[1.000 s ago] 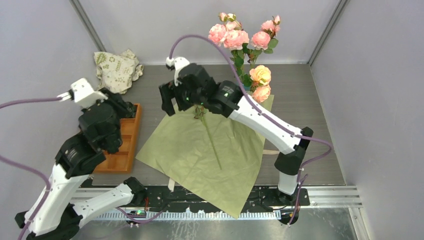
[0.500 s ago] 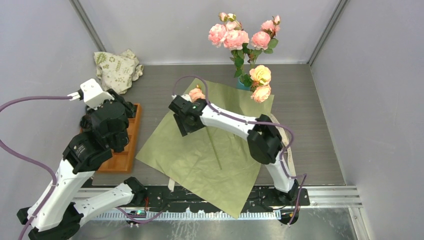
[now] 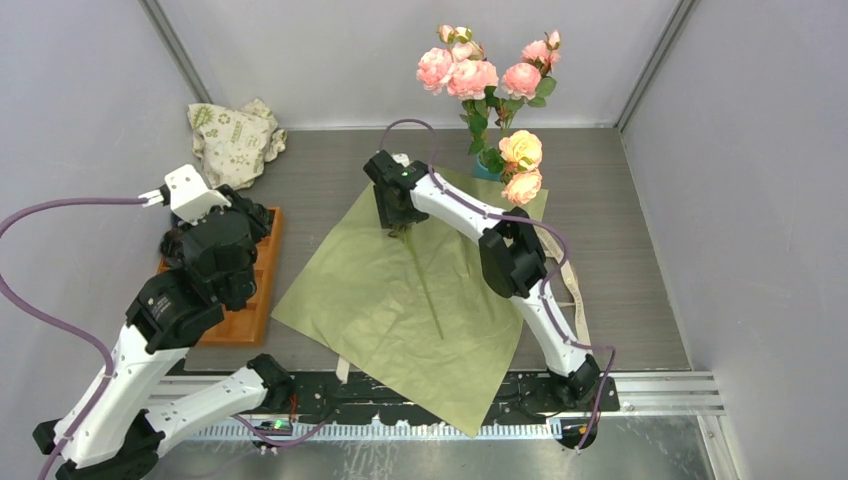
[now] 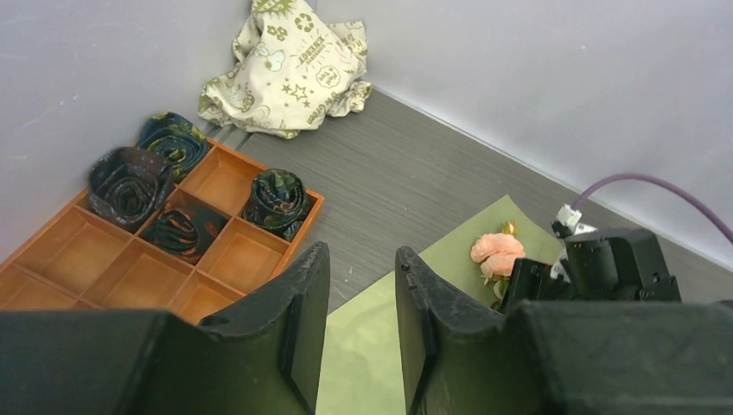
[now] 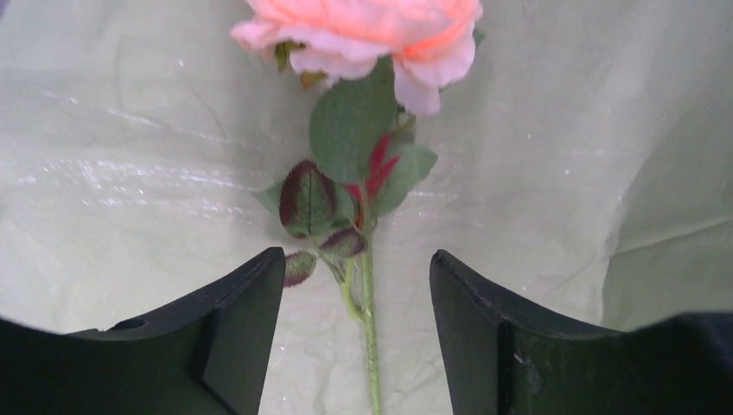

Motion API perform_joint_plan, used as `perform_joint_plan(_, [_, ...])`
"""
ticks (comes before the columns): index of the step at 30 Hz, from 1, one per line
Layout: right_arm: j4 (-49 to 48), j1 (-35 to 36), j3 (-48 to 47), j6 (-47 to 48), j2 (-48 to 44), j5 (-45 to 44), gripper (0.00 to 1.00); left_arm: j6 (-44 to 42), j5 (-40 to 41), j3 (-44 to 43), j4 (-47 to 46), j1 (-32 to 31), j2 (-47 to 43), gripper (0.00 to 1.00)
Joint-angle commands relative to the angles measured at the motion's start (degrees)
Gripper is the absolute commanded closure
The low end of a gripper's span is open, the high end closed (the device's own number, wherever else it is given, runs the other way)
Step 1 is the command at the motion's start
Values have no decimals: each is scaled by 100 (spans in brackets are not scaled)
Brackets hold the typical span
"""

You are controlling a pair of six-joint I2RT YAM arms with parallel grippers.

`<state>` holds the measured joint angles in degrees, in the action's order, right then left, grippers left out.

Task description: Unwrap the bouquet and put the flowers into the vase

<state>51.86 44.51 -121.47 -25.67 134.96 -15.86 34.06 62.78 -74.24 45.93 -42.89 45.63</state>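
Observation:
The bouquet's olive-green sheet (image 3: 400, 300) lies spread flat on the table. On it lies one loose flower, its thin green stem (image 3: 428, 295) running toward me. Its peach bloom (image 5: 363, 30) and dark leaves (image 5: 346, 173) show in the right wrist view. My right gripper (image 5: 357, 259) hangs low over the upper stem (image 5: 369, 346), open, one finger on each side and neither touching it. The teal vase (image 3: 484, 167) stands at the sheet's far corner with several pink and peach flowers (image 3: 470, 75) in it. My left gripper (image 4: 363, 285) is open and holds nothing.
An orange compartmented tray (image 3: 255, 300) with dark green rosettes (image 4: 277, 199) sits under my left arm (image 3: 215, 255). A white leaf-printed cloth bag (image 3: 235, 140) lies at the back left. A beige ribbon strip (image 3: 572, 285) lies right of the sheet. Grey walls enclose the table.
My right arm has stretched out and lowered, bringing its gripper over the loose flower's upper stem; the bloom is now hidden under it from above. The left arm shifted only slightly.

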Motion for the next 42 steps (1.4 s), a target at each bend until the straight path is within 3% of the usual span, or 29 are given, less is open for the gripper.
perform_joint_plan(1, [39,-68,-506,46,152,96,32,50,-138,56,-295,-8,86,66])
perform_joint_plan(9, [-3,-184,-652,10,484,338,33,25,-175,82,-296,-8,154,66])
perform_joint_plan(14, [-35,-226,-684,11,607,468,57,24,-188,128,-255,-11,95,66])
perform_joint_plan(23, [-162,-234,-531,-49,471,558,78,39,-205,164,-199,-10,8,69])
perform_joint_plan(28, [-243,-235,-370,-98,93,523,98,57,-222,194,-176,-8,6,69])
perform_joint_plan(42, [-95,161,-869,227,-1825,548,99,167,-278,210,-84,-8,-96,70])
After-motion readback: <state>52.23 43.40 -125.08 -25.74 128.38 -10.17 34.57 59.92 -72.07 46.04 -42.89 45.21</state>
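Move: The right hand hovers, fingers open, over the last flower: its stem, just below the leaves, lies about 1 cm ahead, level sideways and some 4 cm down. The flower head is about 9 cm ahead and 3 cm below. The vase stands roughly 20 cm to the right and 5 cm farther out; the green paper's middle is about 14 cm back and 5 cm right, under the flower. From the left hand the stem lies some 18 cm ahead, 23 cm right and 36 cm down. The right hand eases about 1 cm forward and sinks some 3.5 cm until its open fingers straddle the stem just under the bloom's leaves, then stays down while they close and pinch it. Still pinching the stem, the hand then rises ever faster, about 11 cm from its lowest point, with only a slight drift back and to the left at the end and the wrist rolling some 10 degrees so its left side comes up. ##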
